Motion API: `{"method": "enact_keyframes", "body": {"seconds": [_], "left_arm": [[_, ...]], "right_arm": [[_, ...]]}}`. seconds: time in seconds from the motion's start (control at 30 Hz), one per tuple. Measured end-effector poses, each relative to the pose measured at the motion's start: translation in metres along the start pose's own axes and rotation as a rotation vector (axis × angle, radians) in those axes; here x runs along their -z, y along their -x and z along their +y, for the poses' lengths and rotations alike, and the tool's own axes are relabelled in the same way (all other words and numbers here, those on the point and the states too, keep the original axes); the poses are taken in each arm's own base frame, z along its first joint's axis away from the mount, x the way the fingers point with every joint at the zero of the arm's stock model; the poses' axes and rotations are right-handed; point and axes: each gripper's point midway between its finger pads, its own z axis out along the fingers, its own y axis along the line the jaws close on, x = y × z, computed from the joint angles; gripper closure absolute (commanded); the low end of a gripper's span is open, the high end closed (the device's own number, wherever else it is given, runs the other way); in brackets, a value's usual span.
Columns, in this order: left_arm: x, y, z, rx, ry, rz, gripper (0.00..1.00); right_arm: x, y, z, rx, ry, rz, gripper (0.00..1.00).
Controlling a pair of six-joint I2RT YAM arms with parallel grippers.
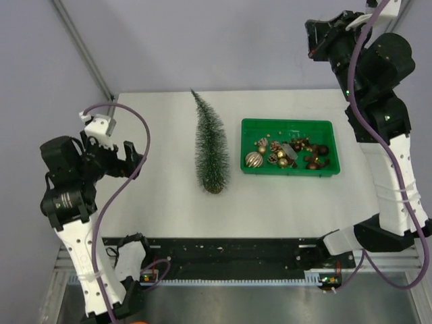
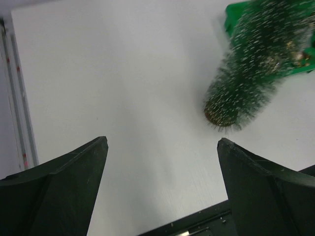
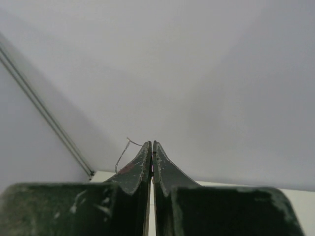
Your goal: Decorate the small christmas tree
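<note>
The small christmas tree stands upright on its brown base near the middle of the white table; in the left wrist view the tree is at the upper right. My left gripper hovers over the table left of the tree, and in its own view the left gripper is open with nothing between its fingers. My right gripper is raised high above the table's far right. Up close the right gripper is shut, with a thin thread curling out from its tips. No ornament shows on the thread.
A green tray holding several gold and brown ornaments sits right of the tree. A corner of the tray shows behind the tree in the left wrist view. A black rail runs along the table's near edge.
</note>
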Motion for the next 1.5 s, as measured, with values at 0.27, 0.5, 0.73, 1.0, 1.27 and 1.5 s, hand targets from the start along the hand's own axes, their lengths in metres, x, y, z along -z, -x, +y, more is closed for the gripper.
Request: {"method": "enact_keyframes", "body": {"seconds": [0.27, 0.5, 0.73, 1.0, 1.27, 1.5], "left_arm": [[0.047, 0.082, -0.080, -0.103, -0.330, -0.352, 0.01], [0.060, 0.120, -0.121, -0.078, -0.601, -0.457, 0.01], [0.057, 0.131, -0.175, -0.079, -0.830, -0.442, 0.01], [-0.040, 0.141, -0.212, -0.103, -0.754, -0.273, 0.01], [-0.101, 0.110, -0.275, -0.295, -0.691, -0.116, 0.01], [-0.104, 0.095, -0.326, -0.381, -0.777, -0.115, 0.01]], "right_arm": [[0.025, 0.018, 0.023, -0.029, 0.121, 0.005, 1.00], [0.051, 0.034, 0.029, -0.044, 0.165, -0.008, 1.00], [0.070, 0.063, 0.038, -0.050, 0.211, -0.069, 1.00], [0.074, 0.070, 0.040, -0.050, 0.218, -0.079, 1.00], [0.093, 0.107, 0.047, -0.057, 0.247, -0.161, 1.00], [0.119, 0.122, 0.047, -0.058, 0.260, -0.191, 1.00]]}}
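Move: The pale battery pack of the light string lies in the green tray about 51 cm to the left hand's right, 13 cm ahead and 25 cm below. The tree stands on the way, some 28 cm to the right, level with that hand and its middle 12 cm lower; the striped ball is roughly 40 cm right and 11 cm ahead. From the right hand the pack is about 8 cm right, 2 cm back and 52 cm below. Rising some 15 cm as it sets off, then easing back down, the open left hand sweeps about 35 cm to the right, high past the tree towards the tray and the wire, and swings roughly 50 degrees clockwise. Still shut on the wire's end, the right hand draws back about 15 cm and up 9 cm, its fingers tipping farther upward. The left hand touches nothing at the end. ##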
